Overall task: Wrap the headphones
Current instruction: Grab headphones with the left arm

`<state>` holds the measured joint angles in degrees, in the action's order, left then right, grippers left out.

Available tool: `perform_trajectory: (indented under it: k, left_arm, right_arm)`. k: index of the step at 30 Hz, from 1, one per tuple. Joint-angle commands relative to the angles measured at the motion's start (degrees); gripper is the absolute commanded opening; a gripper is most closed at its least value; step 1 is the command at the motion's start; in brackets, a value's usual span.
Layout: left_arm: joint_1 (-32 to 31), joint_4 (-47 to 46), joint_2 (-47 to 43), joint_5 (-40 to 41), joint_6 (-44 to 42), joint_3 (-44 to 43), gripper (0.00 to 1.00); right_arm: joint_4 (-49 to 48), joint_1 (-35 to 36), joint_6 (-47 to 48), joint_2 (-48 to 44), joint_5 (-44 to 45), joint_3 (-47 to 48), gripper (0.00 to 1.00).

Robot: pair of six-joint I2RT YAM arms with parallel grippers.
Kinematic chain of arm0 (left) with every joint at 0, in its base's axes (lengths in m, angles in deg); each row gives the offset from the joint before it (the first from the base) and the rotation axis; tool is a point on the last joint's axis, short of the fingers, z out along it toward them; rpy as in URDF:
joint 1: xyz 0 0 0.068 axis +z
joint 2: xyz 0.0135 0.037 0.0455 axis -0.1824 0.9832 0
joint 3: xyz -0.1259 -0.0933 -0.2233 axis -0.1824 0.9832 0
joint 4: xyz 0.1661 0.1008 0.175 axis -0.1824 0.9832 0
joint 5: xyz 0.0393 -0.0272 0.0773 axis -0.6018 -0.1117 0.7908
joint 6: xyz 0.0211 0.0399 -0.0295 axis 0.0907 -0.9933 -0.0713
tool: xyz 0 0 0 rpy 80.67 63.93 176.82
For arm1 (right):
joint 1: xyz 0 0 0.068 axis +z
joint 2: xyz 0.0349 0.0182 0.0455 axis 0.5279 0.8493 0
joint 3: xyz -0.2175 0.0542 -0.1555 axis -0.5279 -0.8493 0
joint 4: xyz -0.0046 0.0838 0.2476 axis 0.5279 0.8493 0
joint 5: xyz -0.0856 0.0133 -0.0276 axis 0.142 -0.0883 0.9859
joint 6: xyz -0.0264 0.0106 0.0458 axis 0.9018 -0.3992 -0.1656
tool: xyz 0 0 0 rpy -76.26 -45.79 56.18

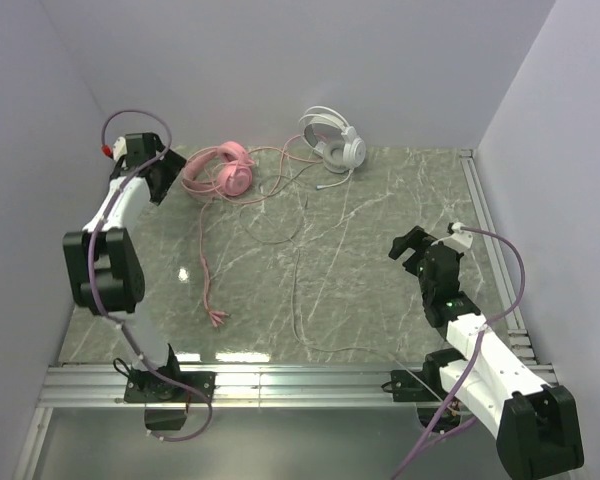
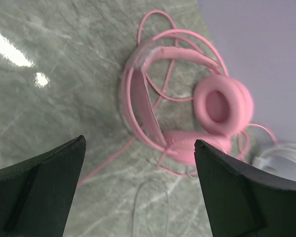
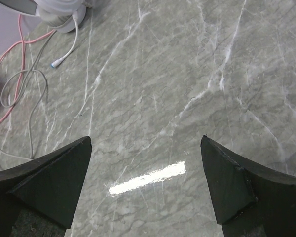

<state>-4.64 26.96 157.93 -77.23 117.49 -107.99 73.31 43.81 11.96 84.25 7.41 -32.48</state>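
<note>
The pink headphones [image 1: 220,172] lie at the back left of the marble table [image 1: 380,230]. Their cable [image 1: 205,270] trails toward the front. My left gripper [image 1: 170,172] hovers open just left of them. In the left wrist view the pink headphones [image 2: 187,98] lie ahead of the open left gripper [image 2: 139,143], with nothing between its fingers. The white headphones [image 1: 332,140] rest against the back wall. Their cable [image 1: 298,290] runs down the middle of the table. My right gripper [image 1: 410,245] is open over bare table at the right, far from both headsets. In its own view the right gripper [image 3: 145,140] holds nothing.
The two cables cross in loops between the headsets [image 1: 280,185]. A white microphone boom sticks out from the white earcup [image 3: 64,15]. Walls close the table at the back and both sides. A metal rail [image 1: 300,380] runs along the front edge.
</note>
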Motion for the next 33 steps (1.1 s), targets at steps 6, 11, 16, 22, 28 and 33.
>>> perform_trajectory:
  k: [6,11,16,22,28,33]
  left_arm:
    - [-0.4,1.7,13.6,-1.0,-9.0,-9.9,0.84]
    - [-0.7,2.2,20.5,-1.0,-11.7,-14.5,0.83]
    - [-1.1,1.3,23.1,1.2,-13.5,-18.0,0.82]
    - [-1.1,-2.1,24.4,-2.3,-15.4,-19.4,0.8]
    - [-1.1,-11.1,17.1,-2.0,-13.1,-7.4,0.74]
    - [-1.2,-8.1,19.7,-4.7,-14.0,-12.2,0.66]
  right_arm:
    - [-1.1,-0.2,0.0,1.9,-0.9,3.2,0.98]
    - [-1.4,-0.1,0.0,2.5,-1.1,3.3,0.98]
    - [-1.2,-0.2,0.0,3.1,-1.6,3.7,0.98]
    - [-1.5,-0.2,0.1,3.1,-2.2,3.8,0.97]
    - [-1.4,-0.1,0.2,4.2,-3.1,4.3,0.96]
    - [-1.1,-0.1,0.2,4.8,-3.2,4.6,0.96]
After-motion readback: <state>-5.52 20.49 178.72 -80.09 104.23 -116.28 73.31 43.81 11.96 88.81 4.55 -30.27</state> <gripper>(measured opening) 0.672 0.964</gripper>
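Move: The pink headphones lie ahead and to the right of the left hand, about 8 cm out, 8 cm right and 13 cm below. The white headphones stand roughly 30 cm right of the pink ones and 6 cm farther out; the grey cable loop is some 15 cm nearer and 13 cm right of the pink ones. From the right hand, the pink headphones are about 24 cm ahead, 45 cm left and 9 cm lower. The left hand drops about 11 cm and reaches 5 cm forward to the pink headband, fingers partly closing. ##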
